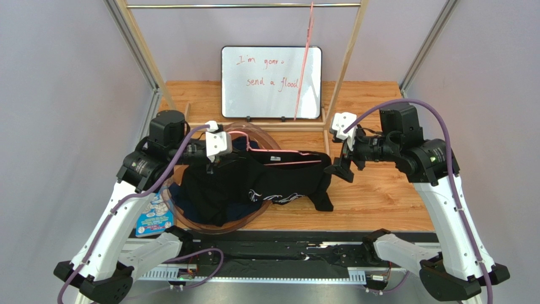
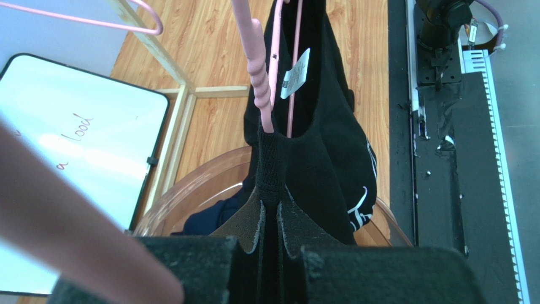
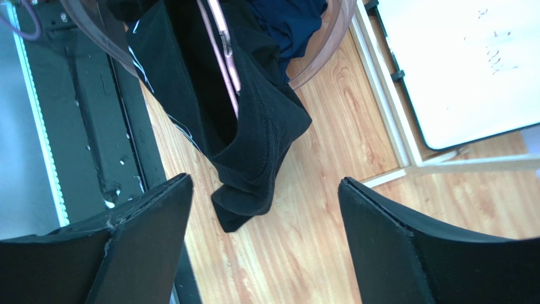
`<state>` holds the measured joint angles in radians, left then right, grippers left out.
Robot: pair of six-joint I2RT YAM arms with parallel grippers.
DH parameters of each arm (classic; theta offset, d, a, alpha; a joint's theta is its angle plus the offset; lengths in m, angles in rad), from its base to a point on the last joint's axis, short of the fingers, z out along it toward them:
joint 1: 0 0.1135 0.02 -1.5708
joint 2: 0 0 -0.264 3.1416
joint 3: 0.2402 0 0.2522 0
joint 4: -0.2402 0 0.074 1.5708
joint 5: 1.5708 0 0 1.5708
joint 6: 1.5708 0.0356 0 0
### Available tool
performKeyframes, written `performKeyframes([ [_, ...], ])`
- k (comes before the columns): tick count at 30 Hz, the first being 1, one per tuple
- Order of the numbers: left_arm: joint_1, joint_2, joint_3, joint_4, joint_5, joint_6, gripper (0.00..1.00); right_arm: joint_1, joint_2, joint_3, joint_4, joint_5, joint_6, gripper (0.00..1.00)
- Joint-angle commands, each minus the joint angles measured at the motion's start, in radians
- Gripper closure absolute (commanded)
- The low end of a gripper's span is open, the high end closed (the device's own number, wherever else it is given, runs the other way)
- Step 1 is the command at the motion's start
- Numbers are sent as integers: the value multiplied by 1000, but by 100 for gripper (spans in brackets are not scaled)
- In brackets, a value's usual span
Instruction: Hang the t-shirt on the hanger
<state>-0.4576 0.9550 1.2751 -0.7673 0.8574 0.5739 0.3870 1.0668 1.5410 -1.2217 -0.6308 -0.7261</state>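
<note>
The black t-shirt with white script hangs stretched between the arms, its left part over a clear basket. The pink hanger runs inside its upper edge, hook toward the left. My left gripper is shut on the t-shirt's ribbed neck edge, just below the hanger's neck. My right gripper stands open beside the shirt's right sleeve. In the right wrist view the fingers flank the dangling sleeve without touching it, and the hanger wire shows inside.
A navy garment lies in the basket. A whiteboard leans at the back under a wooden frame with a rail, where a second pink hanger hangs. A blue packet lies left of the basket.
</note>
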Motion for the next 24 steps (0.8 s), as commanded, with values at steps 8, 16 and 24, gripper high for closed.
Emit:
performKeyframes([
  [8,2,7,49,16,74,17,100,36,67,25,-7,-6,-180,41],
  [16,2,8,53,11,74,18,100,136,111,39,2,-15,-197,70],
  [24,-6,39,66,8,80,29,100,237,170,111,42,-15,-153,79],
])
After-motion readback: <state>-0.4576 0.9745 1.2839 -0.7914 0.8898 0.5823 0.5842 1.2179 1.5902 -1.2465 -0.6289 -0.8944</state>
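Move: My right hand, open and empty, has the T-shirt's right shoulder with the hanger's end in it about 5 cm to its left, level fore and aft and some 3 cm lower. The white neck label is roughly 12 cm left, 2 cm ahead and 3 cm lower; the right sleeve hangs about 3 cm left, 4 cm back and 12 cm lower. From my left hand, that right shoulder lies around 18 cm to the right, 3 cm lower. I dip my right hand a couple of centimetres, then bring it about 5 cm left onto the T-shirt's right shoulder, turning it some 15 degrees counter-clockwise. On the way its wide-open fingers draw nearly shut, one on either side of the cloth and the hanger arm. My left hand keeps its pinch on the other shoulder, staying put. ##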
